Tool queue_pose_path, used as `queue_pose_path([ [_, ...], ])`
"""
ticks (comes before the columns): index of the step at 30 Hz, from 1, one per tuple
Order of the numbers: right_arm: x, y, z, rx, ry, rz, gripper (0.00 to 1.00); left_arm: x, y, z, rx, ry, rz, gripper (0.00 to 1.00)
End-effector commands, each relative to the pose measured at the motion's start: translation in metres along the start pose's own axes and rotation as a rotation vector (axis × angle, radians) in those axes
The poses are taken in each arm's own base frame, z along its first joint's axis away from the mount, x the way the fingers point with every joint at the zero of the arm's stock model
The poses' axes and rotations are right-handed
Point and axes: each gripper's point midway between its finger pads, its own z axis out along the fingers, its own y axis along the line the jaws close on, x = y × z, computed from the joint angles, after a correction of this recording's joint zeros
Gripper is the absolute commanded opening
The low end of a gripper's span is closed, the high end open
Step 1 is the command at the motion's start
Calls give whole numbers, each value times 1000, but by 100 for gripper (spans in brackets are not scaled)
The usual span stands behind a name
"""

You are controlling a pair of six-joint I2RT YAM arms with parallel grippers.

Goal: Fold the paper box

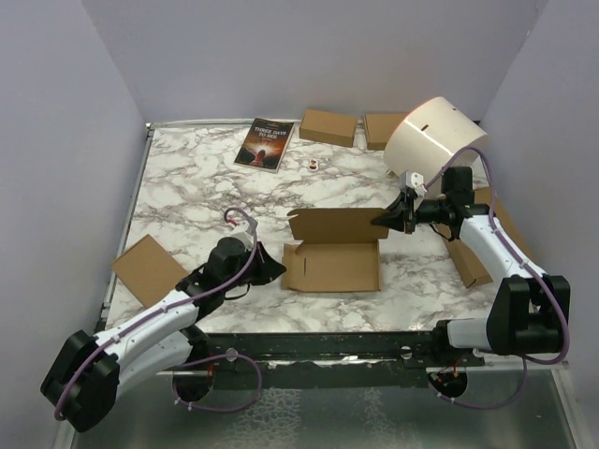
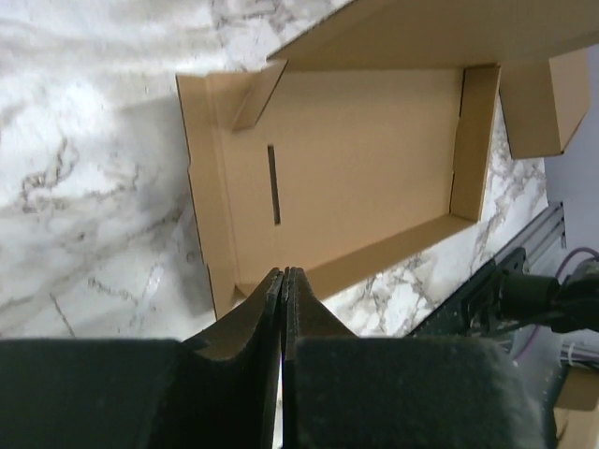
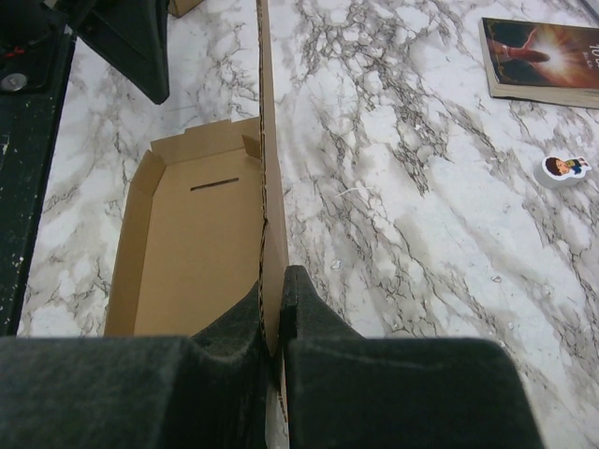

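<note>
The paper box (image 1: 332,267) lies mid-table as a shallow brown tray, its lid panel (image 1: 337,224) standing up along the far side. My right gripper (image 1: 379,220) is shut on the lid's right end; in the right wrist view the thin cardboard edge (image 3: 268,140) runs straight up from between the pressed fingers (image 3: 273,313), with the slotted tray (image 3: 192,253) to its left. My left gripper (image 1: 280,271) is at the tray's left end. In the left wrist view its tips (image 2: 283,274) are pressed together with nothing between them, over the near corner of the tray (image 2: 356,159).
A book (image 1: 265,143), two small brown boxes (image 1: 328,127) (image 1: 384,129) and a white cylinder (image 1: 435,140) stand at the back. A small sticker-like piece (image 1: 314,163) lies near the book. Flat cardboard pieces lie at the left (image 1: 148,269) and right (image 1: 468,264).
</note>
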Motion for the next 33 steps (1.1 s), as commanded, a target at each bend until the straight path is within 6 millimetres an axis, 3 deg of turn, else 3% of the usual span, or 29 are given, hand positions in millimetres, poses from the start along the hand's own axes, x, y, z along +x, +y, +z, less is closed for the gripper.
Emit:
queue_pose_path([
  [1, -5, -1, 0, 7, -1, -31, 1, 37, 11, -19, -52, 144, -76, 3],
  [10, -3, -1, 0, 4, -2, -24, 1, 70, 12, -12, -16, 233, -132, 0],
  [24, -4, 2, 1, -11, -11, -19, 1, 63, -3, 21, 30, 183, -112, 0],
  [33, -4, 6, 1, -30, -23, -21, 1, 47, -6, 35, -18, 122, -40, 0],
])
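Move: Below and behind the left hand is the front wall's left corner tab of the paper box, sticking out about 4 cm back, 2 cm right and 6 cm down. The box's left side flap lies 2 cm ahead, 2 cm right and 6 cm down; the floor panel's middle is 1 cm ahead, 13 cm right and 7 cm down. From the right hand, the tab is about 11 cm back, 19 cm left and 14 cm down. Dropping back and down about 6 cm each, the left hand tips its shut fingers some 15 degrees further down to get behind the corner tab, then sweeps right about 3 cm and eases 2 cm forward, its fingertips pushing the tab inward. The right hand stays still, keeping its pinch on the raised lid's right edge. ##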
